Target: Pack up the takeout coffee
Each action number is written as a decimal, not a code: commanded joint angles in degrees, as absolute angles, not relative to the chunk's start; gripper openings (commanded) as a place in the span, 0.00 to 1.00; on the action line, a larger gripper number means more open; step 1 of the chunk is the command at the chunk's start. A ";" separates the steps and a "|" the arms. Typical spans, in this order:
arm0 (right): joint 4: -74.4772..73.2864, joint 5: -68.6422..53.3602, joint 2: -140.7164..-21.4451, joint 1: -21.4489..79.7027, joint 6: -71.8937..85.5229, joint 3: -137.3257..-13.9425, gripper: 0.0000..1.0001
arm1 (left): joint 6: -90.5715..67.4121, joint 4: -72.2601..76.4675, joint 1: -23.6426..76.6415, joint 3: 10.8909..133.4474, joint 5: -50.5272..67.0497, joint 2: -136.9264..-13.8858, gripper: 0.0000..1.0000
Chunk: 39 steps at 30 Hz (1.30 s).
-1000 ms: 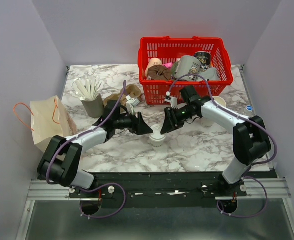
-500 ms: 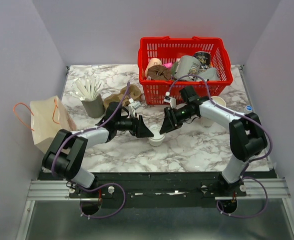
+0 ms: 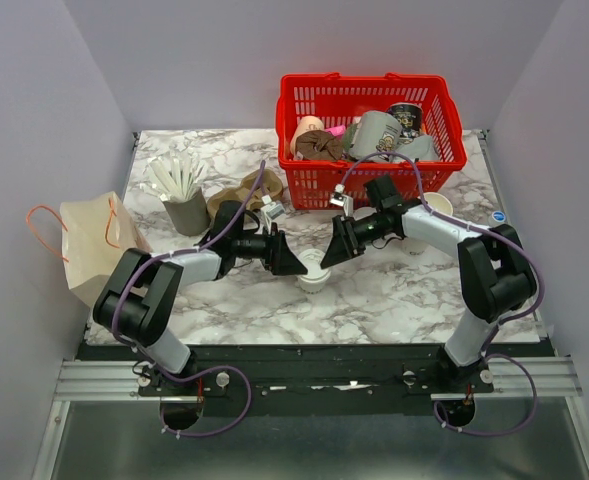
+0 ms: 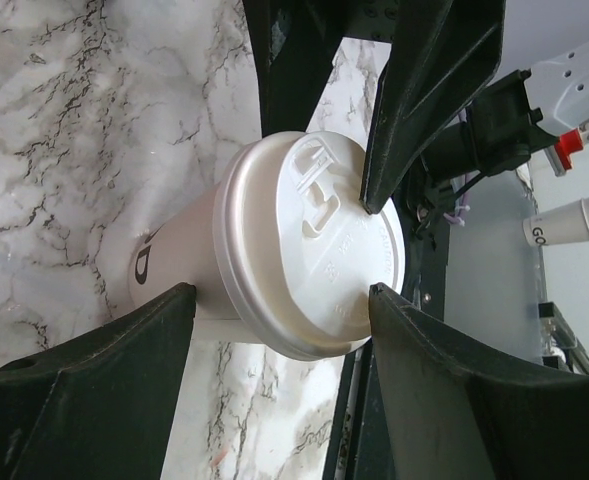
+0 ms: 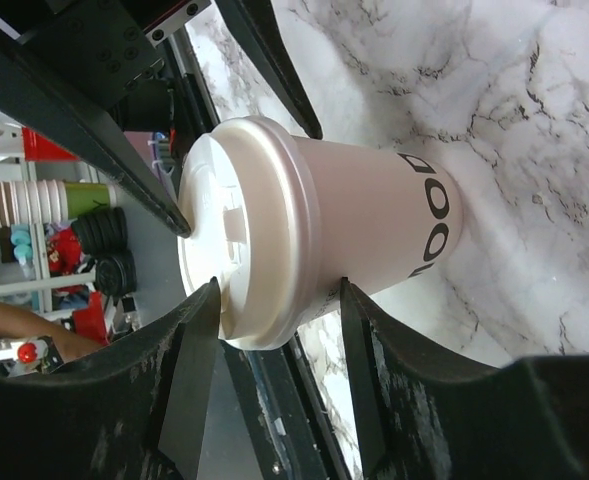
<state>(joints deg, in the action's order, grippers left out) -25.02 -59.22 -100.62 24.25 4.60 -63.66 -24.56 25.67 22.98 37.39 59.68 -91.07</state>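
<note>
The takeout coffee (image 3: 314, 274), a small white cup with a white lid, stands upright mid-table. My left gripper (image 3: 298, 265) reaches it from the left and my right gripper (image 3: 327, 257) from the right. In the left wrist view the left gripper (image 4: 279, 290) straddles the lid rim of the cup (image 4: 304, 230): one fingertip touches the cup wall under the rim, the other the lid top. In the right wrist view the right gripper (image 5: 276, 285) pinches the cup (image 5: 374, 220) the same way, across the lid rim. The brown paper bag (image 3: 89, 245) stands at the table's left edge.
A red basket (image 3: 364, 82) full of items stands at the back. A grey cup of white sticks (image 3: 184, 208) and a brown cardboard piece (image 3: 244, 190) are back left. A white cup (image 3: 438, 204) sits behind my right arm.
My left gripper has moved right and closed in on the cup's lid rim. My right gripper has stayed at the cup. The cup has not moved.
</note>
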 commanded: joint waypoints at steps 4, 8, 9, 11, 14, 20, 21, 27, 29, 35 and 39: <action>-18.99 -60.82 -101.69 24.26 -4.04 -60.82 0.58 | -15.73 21.98 22.50 38.93 59.85 -94.04 0.77; -16.09 -60.65 -100.90 24.26 -8.69 -58.89 0.58 | -15.29 21.45 22.50 39.46 59.68 -94.66 0.77; -15.30 -60.47 -100.72 24.26 -9.05 -58.36 0.58 | -15.21 21.36 22.50 39.38 59.68 -94.66 0.77; -13.89 -59.33 -100.20 24.26 -9.84 -57.48 0.57 | -15.03 21.01 22.41 39.38 59.68 -94.75 0.77; -12.75 -58.63 -100.11 24.26 -10.55 -56.69 0.57 | -14.41 20.57 22.41 39.46 59.50 -94.75 0.77; -12.22 -56.88 -99.93 24.26 -10.90 -57.30 0.56 | -12.75 18.29 22.32 41.13 58.98 -94.75 0.76; -11.78 -56.08 -99.67 24.26 -10.72 -57.22 0.55 | -12.40 17.67 22.32 41.83 58.54 -94.75 0.76; -12.48 -53.09 -96.51 24.26 -11.08 -57.57 0.59 | -8.44 10.73 22.41 46.04 58.45 -93.96 0.76; -13.70 -54.13 -95.37 24.26 -10.90 -58.09 0.63 | -8.18 8.63 22.41 47.02 59.06 -93.43 0.77; -16.17 -54.67 -93.25 24.17 -11.16 -61.25 1.00 | -6.15 3.52 22.41 50.62 59.94 -93.08 0.78; -16.35 -53.61 -91.50 24.17 -12.83 -62.05 1.00 | -6.24 2.55 22.33 51.76 59.86 -92.81 0.78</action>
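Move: Both hands are already at the lidded coffee cup, fingertips around its white lid: the cup's middle lies about 3 cm to the left hand's right, 1 cm back and 5 cm below, and likewise some 3 cm to the right hand's left. From the right hand, the black lid stack stands about 12 cm ahead and 9 cm right. From the left hand, the cup carrier lies roughly 18 cm ahead and 12 cm left. Fingertips of both hands stay at the lid's rim and top at first, the left hand nearly still while the right dips slightly and rolls, forward side rising, some 25 degrees in all. Then both ease forward and up, about 2.5 cm, the left fingers keeping their gap and the right ones springing wide open as they let go of the lid. ##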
